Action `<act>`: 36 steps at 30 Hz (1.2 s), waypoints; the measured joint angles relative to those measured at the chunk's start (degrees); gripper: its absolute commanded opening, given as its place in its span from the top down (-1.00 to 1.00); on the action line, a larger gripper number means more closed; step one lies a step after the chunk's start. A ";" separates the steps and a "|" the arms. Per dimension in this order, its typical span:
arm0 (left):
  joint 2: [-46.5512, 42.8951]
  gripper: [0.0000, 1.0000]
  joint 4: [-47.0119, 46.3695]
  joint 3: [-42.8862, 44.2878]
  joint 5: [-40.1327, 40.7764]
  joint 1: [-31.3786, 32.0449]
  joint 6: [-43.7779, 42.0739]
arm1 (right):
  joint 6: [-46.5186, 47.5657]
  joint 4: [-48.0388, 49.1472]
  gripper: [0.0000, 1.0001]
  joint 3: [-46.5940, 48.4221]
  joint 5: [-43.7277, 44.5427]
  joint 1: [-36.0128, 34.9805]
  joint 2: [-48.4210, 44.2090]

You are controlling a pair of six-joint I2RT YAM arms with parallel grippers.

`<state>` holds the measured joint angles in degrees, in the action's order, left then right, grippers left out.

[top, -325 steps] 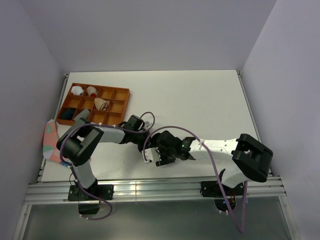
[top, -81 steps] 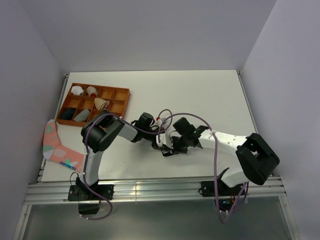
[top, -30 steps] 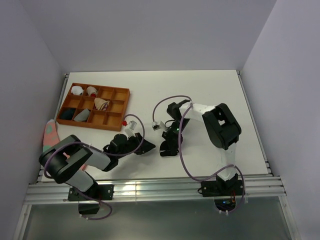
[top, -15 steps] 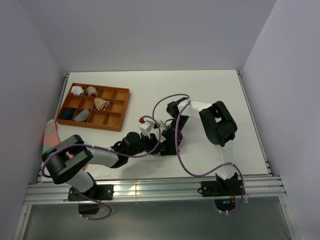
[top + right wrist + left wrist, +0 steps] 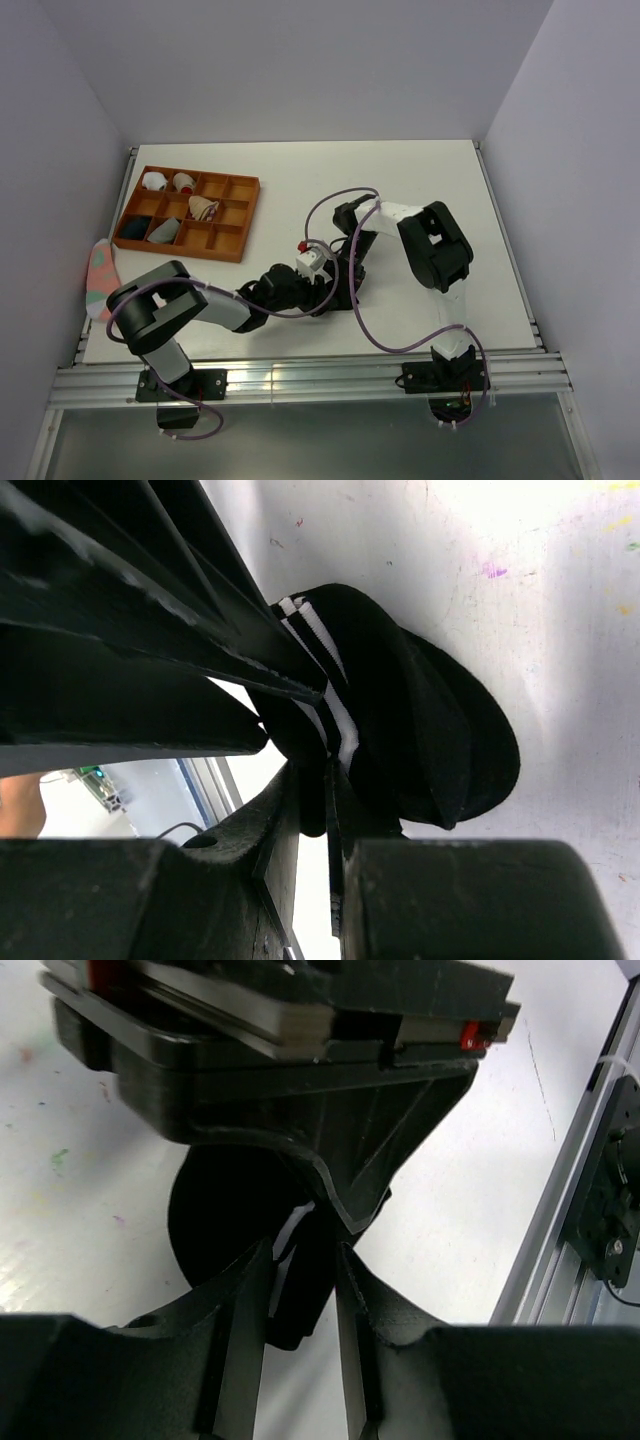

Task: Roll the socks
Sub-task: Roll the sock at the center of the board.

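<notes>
The black sock (image 5: 440,740) with a white-striped cuff lies folded into a bundle on the white table near the front middle. My right gripper (image 5: 312,780) is shut on its cuff edge, and in the top view this gripper (image 5: 343,292) points down over the sock. In the left wrist view the sock (image 5: 215,1215) lies under the right gripper's body. My left gripper (image 5: 303,1260) is open, with a black flap of the sock between its fingers. From above, the left gripper (image 5: 325,288) sits right beside the right one. A tan and maroon sock bundle (image 5: 203,208) lies in the tray.
An orange compartment tray (image 5: 182,249) at the back left holds small white and grey bundles. A pink sock with teal spots (image 5: 100,272) hangs at the table's left edge. The metal rail (image 5: 320,375) runs along the front edge, close to the left wrist.
My left gripper has swung right from beside the sock to the right gripper, its jaws widening around the sock's flap. The right gripper has closed on the cuff.
</notes>
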<state>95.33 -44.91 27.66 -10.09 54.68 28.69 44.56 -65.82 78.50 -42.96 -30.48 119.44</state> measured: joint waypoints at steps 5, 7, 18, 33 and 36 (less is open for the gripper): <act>1.27 0.23 0.04 0.46 -0.48 0.42 -0.48 | -0.15 -0.07 0.83 0.07 0.00 0.00 0.07; 1.79 0.27 -0.07 0.59 -0.55 0.44 -0.50 | -0.20 -0.07 0.83 0.07 0.00 0.00 0.07; 5.86 0.99 -1.51 3.26 -0.96 0.61 0.96 | -2.03 0.13 0.50 -0.46 1.09 0.61 -0.09; 7.80 0.99 -3.91 3.26 0.07 0.52 11.54 | -10.21 13.14 0.05 -7.23 5.46 4.31 -9.70; 7.80 0.99 -4.35 2.80 -0.63 0.20 13.05 | -10.69 15.28 0.04 -8.92 6.80 7.50 -12.04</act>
<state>103.13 -49.25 30.46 -10.72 54.87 41.74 33.87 -50.54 69.58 -36.16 -22.98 107.39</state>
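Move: The black sock lies bunched between the hands, its middle about 2 cm ahead of the left hand, 2 cm to its right and some 2 cm below; an edge of it already stands between the open left fingers. The right hand still grips the cuff side, the sock's middle lying about 3 cm ahead of that hand, 1 cm to its left and 1 cm lower. The wooden tray is far off, roughly 24 cm ahead and 42 cm to the left of the left hand, and about 3 cm lower. While the right hand keeps its pinch on the black sock, the left sinks some 1.5 cm and eases about 2 cm to the right into the bunch, shutting its fingers on the sock's near edge and then holding there with a slight roll of the wrist. Only after that do the right fingers open and let go of the sock, and the right hand leaves forward and to its right by about 6 cm, rising barely a centimetre and turning somewhat clockwise as it tilts. ##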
